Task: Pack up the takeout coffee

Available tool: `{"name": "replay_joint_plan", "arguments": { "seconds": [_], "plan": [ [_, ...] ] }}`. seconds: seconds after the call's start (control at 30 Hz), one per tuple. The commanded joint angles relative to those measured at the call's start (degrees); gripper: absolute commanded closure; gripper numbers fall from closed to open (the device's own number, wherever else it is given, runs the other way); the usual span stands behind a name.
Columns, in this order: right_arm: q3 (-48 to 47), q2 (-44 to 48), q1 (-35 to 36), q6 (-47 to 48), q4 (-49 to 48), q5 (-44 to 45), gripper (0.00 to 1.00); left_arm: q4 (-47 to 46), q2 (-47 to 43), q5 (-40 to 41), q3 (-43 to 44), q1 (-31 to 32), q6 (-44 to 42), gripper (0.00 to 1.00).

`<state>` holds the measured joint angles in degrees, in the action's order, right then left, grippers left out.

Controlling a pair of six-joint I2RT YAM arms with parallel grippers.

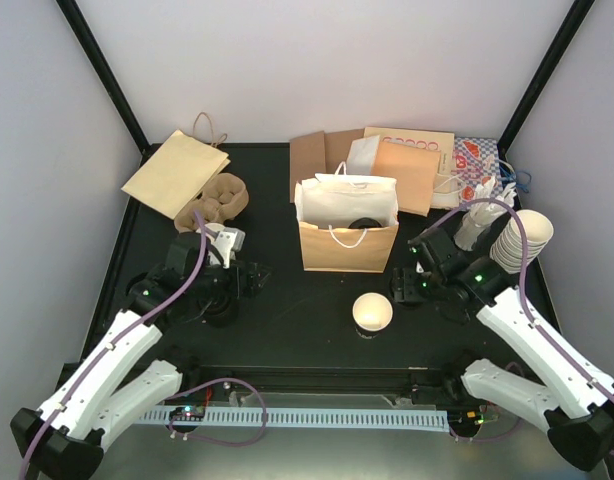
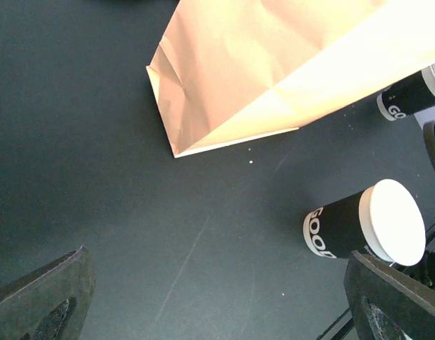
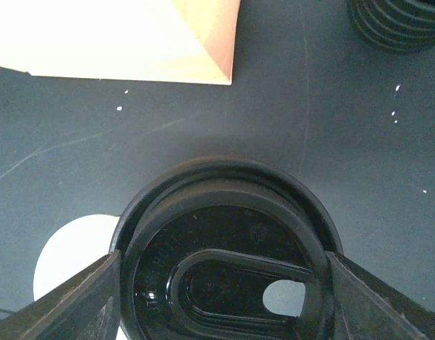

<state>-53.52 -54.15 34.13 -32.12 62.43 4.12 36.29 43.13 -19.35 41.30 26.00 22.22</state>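
Observation:
An open, lidless paper cup [image 1: 372,312] stands in front of the brown paper bag [image 1: 347,240]. From above it looks cream. In the left wrist view the cup [image 2: 363,227] has a black wall with white lettering. My right gripper [image 1: 405,287] is just right of the cup, holding a round black sip lid [image 3: 203,212] that spans the gap between both fingers [image 3: 76,297]. The cup's pale rim [image 3: 69,258] shows below and left of the lid. My left gripper [image 1: 249,278] is raised over the table left of the bag, open with nothing in it [image 2: 217,297]. A dark round shape [image 1: 364,222] lies inside the bag.
A pulp cup carrier [image 1: 219,198] and a flat kraft bag [image 1: 175,172] lie at the back left. Flat bags and sleeves [image 1: 407,165] lean at the back. A stack of lidless cups [image 1: 522,240] stands at the right, with a stack of black lids [image 3: 402,21] nearby.

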Motion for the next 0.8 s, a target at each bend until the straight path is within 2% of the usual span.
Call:
{"name": "replay_joint_plan", "arguments": {
  "seconds": [0.0,0.2,0.37,0.57,0.77],
  "plan": [
    [0.9,3.2,2.3,-2.4,2.8,-1.3,0.26,-3.4,-0.9,1.6,-1.0,0.2,5.1,0.01],
    [2.2,5.5,5.3,-3.1,4.3,-2.4,0.26,-4.4,-3.7,6.0,-2.3,0.2,6.9,0.01],
    [3.6,6.7,9.2,-4.3,3.7,-3.2,0.26,-5.0,-3.9,6.5,-3.3,0.1,8.9,0.01],
    [5.3,7.5,16.1,-7.3,2.1,-1.7,0.28,-10.3,-2.9,-7.0,-6.2,0.2,9.4,0.01],
    [6.8,7.9,21.9,-9.4,-0.6,0.3,0.28,-16.4,-3.5,-11.5,-11.6,0.8,14.4,0.01]
  ]
}}
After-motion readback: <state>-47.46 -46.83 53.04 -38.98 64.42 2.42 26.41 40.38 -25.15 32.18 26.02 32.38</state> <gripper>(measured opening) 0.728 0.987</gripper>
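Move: The right hand already holds the black lid. The open coffee cup stands about 7 cm to its left and 3 cm back towards the base, its middle some 10 cm below. The paper bag is roughly 18 cm farther out than the cup and 5 cm left of it, and the stack of black lids lies about 17 cm ahead and 9 cm right of the hand. From the left hand, the cup is about 20 cm right, 5 cm back and 13 cm below. Keeping its grip around the black lid, the right hand draws back about 7 cm along the cup's right side while easing left some 3–4 cm towards it, sinking a little in the second half and turning about 15 degrees counter-clockwise, so that the lid comes in just above and behind-right of the cup's rim. The left hand, fingers still wide open and empty, first drifts slightly out and left, then turns back and sinks about 2 cm, back and right towards the cup. ##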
